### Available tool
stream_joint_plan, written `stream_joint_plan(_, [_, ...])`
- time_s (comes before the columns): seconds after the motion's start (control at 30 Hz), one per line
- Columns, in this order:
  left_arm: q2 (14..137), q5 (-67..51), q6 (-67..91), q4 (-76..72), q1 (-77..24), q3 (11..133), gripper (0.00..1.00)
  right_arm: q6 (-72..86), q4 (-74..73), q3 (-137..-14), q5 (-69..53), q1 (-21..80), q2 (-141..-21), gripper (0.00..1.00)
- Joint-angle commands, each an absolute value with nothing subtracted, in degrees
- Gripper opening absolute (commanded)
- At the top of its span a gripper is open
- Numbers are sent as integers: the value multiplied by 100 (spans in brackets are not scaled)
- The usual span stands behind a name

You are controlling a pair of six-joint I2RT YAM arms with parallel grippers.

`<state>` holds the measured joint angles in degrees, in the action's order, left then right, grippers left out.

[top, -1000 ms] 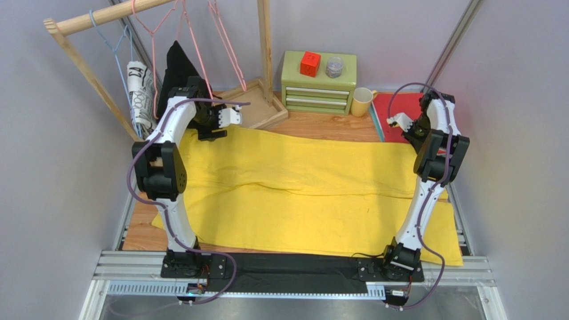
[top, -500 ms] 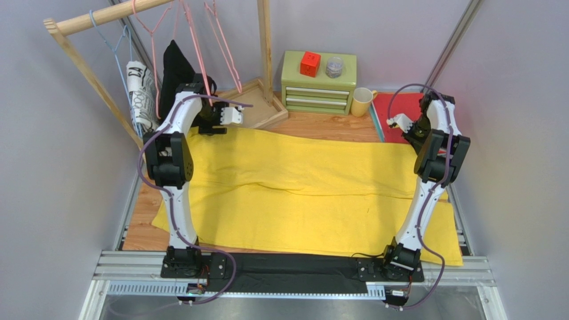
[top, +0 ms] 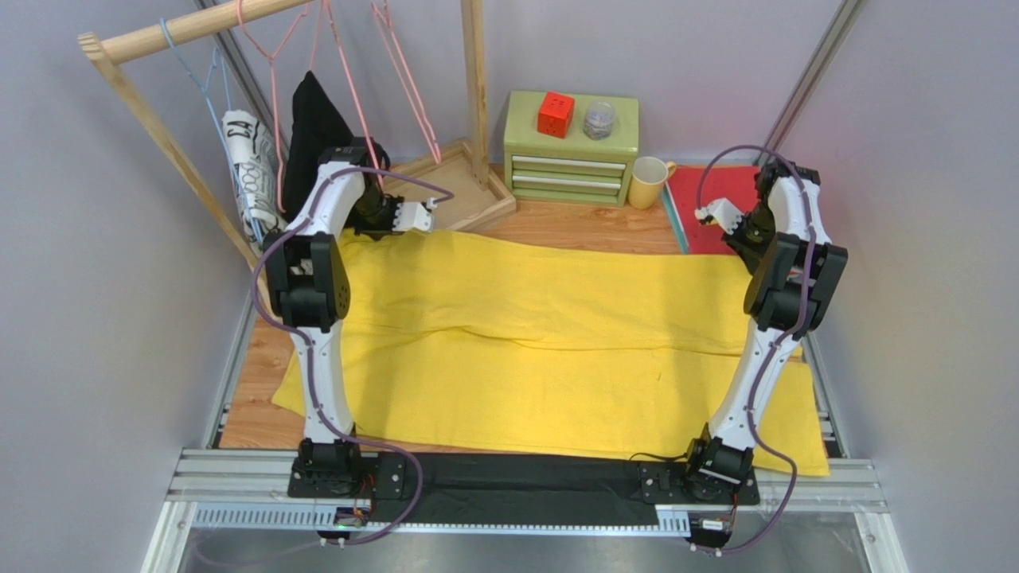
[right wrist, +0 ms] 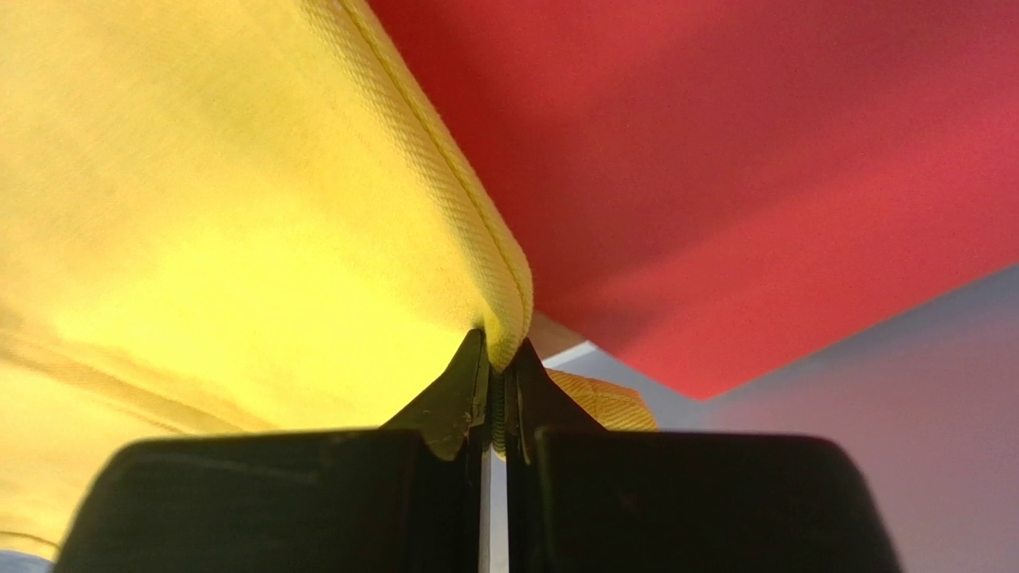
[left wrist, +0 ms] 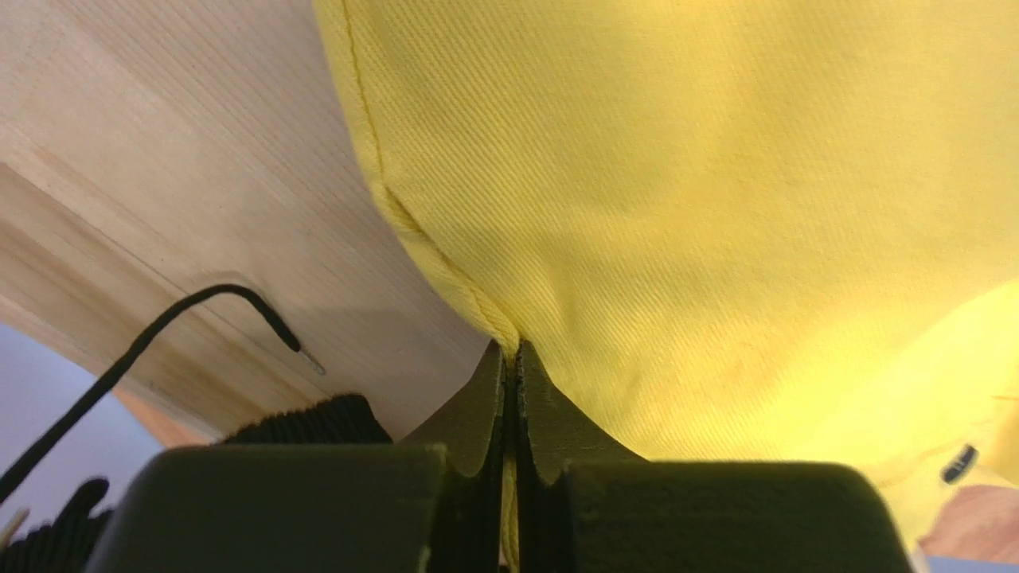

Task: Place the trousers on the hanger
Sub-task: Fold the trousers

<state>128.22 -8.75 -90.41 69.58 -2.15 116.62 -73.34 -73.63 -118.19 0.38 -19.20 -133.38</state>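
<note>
The yellow trousers (top: 538,328) lie spread flat across the table, long side running left to right. My left gripper (top: 385,229) is shut on their far left corner; the left wrist view shows the yellow hem (left wrist: 718,179) pinched between the jaws. My right gripper (top: 738,242) is shut on their far right corner; the right wrist view shows the folded yellow edge (right wrist: 239,215) in the jaws. Pink wire hangers (top: 407,84) hang from the wooden rail (top: 191,26) at the back left, above and behind my left gripper.
A light blue hanger (top: 215,84), a black garment (top: 313,125) and a black-and-white patterned garment (top: 249,161) hang on the rail. A wooden tray (top: 467,191), green drawer box (top: 569,149), yellow mug (top: 647,183) and red board (top: 718,191) stand along the back.
My left arm has moved farther back and straightened, drawing the trousers' left corner toward the rail. My right gripper has shifted slightly back. Both stay shut on the cloth.
</note>
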Motion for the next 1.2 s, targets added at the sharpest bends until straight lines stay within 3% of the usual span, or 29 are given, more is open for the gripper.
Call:
stream_joint_plan(0.0, [11666, -1266, -9228, 7321, -202, 11183, 0, -7435, -7286, -11602, -184, -2004, -12446, 0])
stream_joint_plan(0.3, [9644, -1257, -9229, 6609, -193, 8880, 0, -7602, -7356, -10698, -422, -2223, -11400, 0])
stream_joint_plan(0.63, [7806, -1301, -8807, 7091, -35, 7515, 0, -8199, -7462, -9108, -896, -2944, -9704, 0])
stream_joint_plan(0.83, [6647, -1354, -8710, 7900, 184, 6874, 0, -9148, -7716, -8098, -1160, -3742, -8650, 0])
stream_joint_plan(1.17, [5441, -994, -9088, 8254, 492, 4679, 0, -11249, -7691, -6066, -783, -5220, -7374, 0])
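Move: Both shut hands already hold the far edge of the yellow trousers; the near edge it is carried towards lies about 39 cm back from the left hand and some 36 cm back from the right, roughly level sideways with each and a few centimetres lower. The rack's tray is around 9 cm ahead and 12 cm right of the left hand, the black garment about 8 cm ahead and 8 cm left. The red folder lies some 7 cm ahead of the right hand, level sideways; the mug stands about 16 cm ahead and 17 cm left. Together, both arms lift the pinched far edge of the trousers off the rack tray and folder side and draw it straight back over the cloth towards the near edge, rising as they set off to clear about 10 cm. The left hand travels some 30 cm back and already sinks by about half that rise at the end, the right some 26 cm back and still nearly at its height, both keeping their fingers shut and wrists pointing down with only a slight tilt. ##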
